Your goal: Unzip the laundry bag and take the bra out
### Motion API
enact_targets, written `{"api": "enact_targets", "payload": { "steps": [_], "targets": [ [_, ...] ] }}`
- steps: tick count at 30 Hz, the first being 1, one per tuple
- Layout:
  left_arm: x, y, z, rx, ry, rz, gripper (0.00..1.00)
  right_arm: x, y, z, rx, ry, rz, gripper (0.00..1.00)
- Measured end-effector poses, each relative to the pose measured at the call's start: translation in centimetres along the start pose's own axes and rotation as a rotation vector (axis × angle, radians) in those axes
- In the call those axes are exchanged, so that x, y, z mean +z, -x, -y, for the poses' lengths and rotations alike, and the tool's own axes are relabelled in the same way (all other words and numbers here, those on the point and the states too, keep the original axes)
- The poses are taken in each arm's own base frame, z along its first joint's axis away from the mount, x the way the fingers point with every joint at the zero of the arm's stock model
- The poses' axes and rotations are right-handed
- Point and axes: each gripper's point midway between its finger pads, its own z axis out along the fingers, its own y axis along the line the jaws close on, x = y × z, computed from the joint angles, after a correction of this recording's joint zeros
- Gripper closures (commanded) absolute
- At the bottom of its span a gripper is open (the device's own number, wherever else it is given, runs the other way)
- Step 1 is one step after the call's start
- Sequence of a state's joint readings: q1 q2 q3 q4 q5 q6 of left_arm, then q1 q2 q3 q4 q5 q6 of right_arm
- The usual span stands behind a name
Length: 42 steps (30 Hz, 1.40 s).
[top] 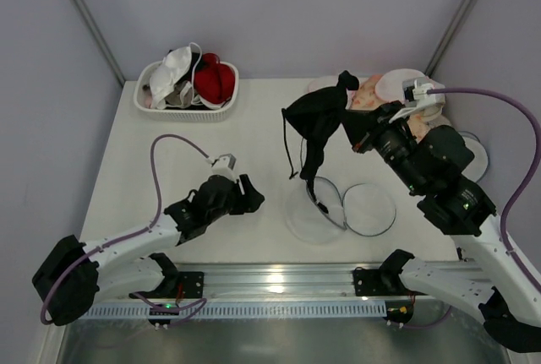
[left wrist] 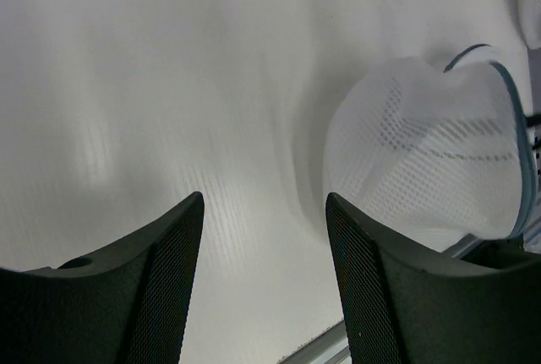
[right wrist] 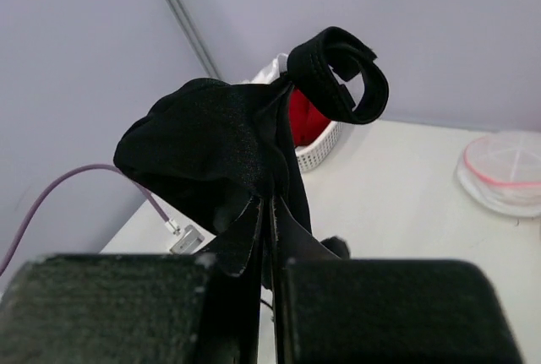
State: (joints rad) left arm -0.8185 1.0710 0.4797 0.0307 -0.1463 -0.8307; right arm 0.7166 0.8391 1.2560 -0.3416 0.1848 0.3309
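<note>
The laundry bag [top: 340,209] lies unzipped on the table in front of the arm bases, its two white mesh halves spread side by side. In the left wrist view its domed mesh [left wrist: 431,161] sits just right of the fingers. The black bra [top: 317,119] hangs in the air above and behind the bag, thin straps dangling toward the bag's left half. My right gripper [top: 351,132] is shut on the bra [right wrist: 211,144], pinching the fabric between its jaws [right wrist: 272,203]. My left gripper [top: 254,199] stands open and empty over bare table [left wrist: 264,199], left of the bag.
A white basket [top: 190,113] at the back left holds a red bra [top: 215,81] and a white bra [top: 177,64]. Pink-rimmed white rounds [top: 397,85] lie at the back right, also a pink-rimmed round [right wrist: 507,161]. A grey-rimmed disc [top: 478,157] lies by the right arm.
</note>
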Motion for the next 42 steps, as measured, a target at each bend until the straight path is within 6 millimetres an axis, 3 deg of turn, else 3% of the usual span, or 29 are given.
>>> {"api": "enact_targets", "payload": {
  "steps": [7, 12, 14, 17, 22, 26, 28, 33, 38, 42],
  "targets": [
    [-1.4, 1.0, 0.4, -0.008, -0.021, 0.043, 0.38, 2.5, 2.3, -0.6, -0.087, 0.002, 0.060, 0.96],
    [-3.3, 1.9, 0.1, -0.019, -0.012, 0.078, 0.17, 6.3, 2.6, -1.4, -0.137, -0.002, 0.031, 0.96],
    [-4.5, 2.7, 0.2, -0.022, -0.017, 0.107, 0.08, 8.0, 2.5, -1.8, -0.157, 0.000, 0.014, 0.96],
    [-6.9, 4.8, 1.3, -0.032, -0.062, 0.175, 0.04, 10.2, 3.5, -2.8, -0.187, 0.016, -0.005, 0.96],
    [-11.4, 8.7, 4.4, -0.034, -0.214, 0.320, 0.00, 12.8, 7.0, -6.1, -0.208, 0.113, 0.023, 0.96],
    [-14.6, 11.4, 6.1, 0.003, -0.304, 0.440, 0.01, 14.0, 7.1, -8.9, -0.206, 0.242, -0.015, 0.97],
    [-15.3, 12.2, 6.6, 0.031, -0.317, 0.467, 0.01, 14.6, 5.5, -10.0, -0.193, 0.315, -0.071, 0.96],
    [-15.5, 12.7, 7.8, 0.120, -0.355, 0.484, 0.01, 15.1, -1.7, -11.7, -0.119, 0.471, -0.299, 0.97],
    [-15.2, 13.6, 9.0, 0.213, -0.387, 0.528, 0.01, 14.0, -9.5, -12.1, -0.009, 0.540, -0.523, 0.96],
    [-13.9, 14.0, 9.6, 0.262, -0.383, 0.537, 0.00, 12.4, -13.2, -13.3, 0.073, 0.599, -0.642, 0.96]
  ]
}}
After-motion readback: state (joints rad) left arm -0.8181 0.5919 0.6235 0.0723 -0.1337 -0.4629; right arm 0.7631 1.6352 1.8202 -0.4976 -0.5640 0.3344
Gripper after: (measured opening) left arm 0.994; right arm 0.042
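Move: The black bra hangs from the right fingers high above the table. From the empty left hand, its middle is about 13 cm to the right, 2 cm ahead and 28 cm up. For the right hand, the left gripper is roughly 18 cm to the left, 1 cm back and 34 cm below. The opened laundry bag lies almost straight under the right hand, 42 cm down. The white basket is some 36 cm ahead of the right hand, 39 cm left and 40 cm below. Up and forward first, some 10 cm each, the right hand keeps its pinch on the bra, then sweeps left and down towards the left gripper, turning about 45 degrees counter-clockwise; it ends some 20 cm left of where it began and a little lower. Meanwhile the left hand rises about 22 cm to meet the bra, tilting its fingers up to near level and spreading them fully, with the bra coming across its open jaws, still ungripped. ##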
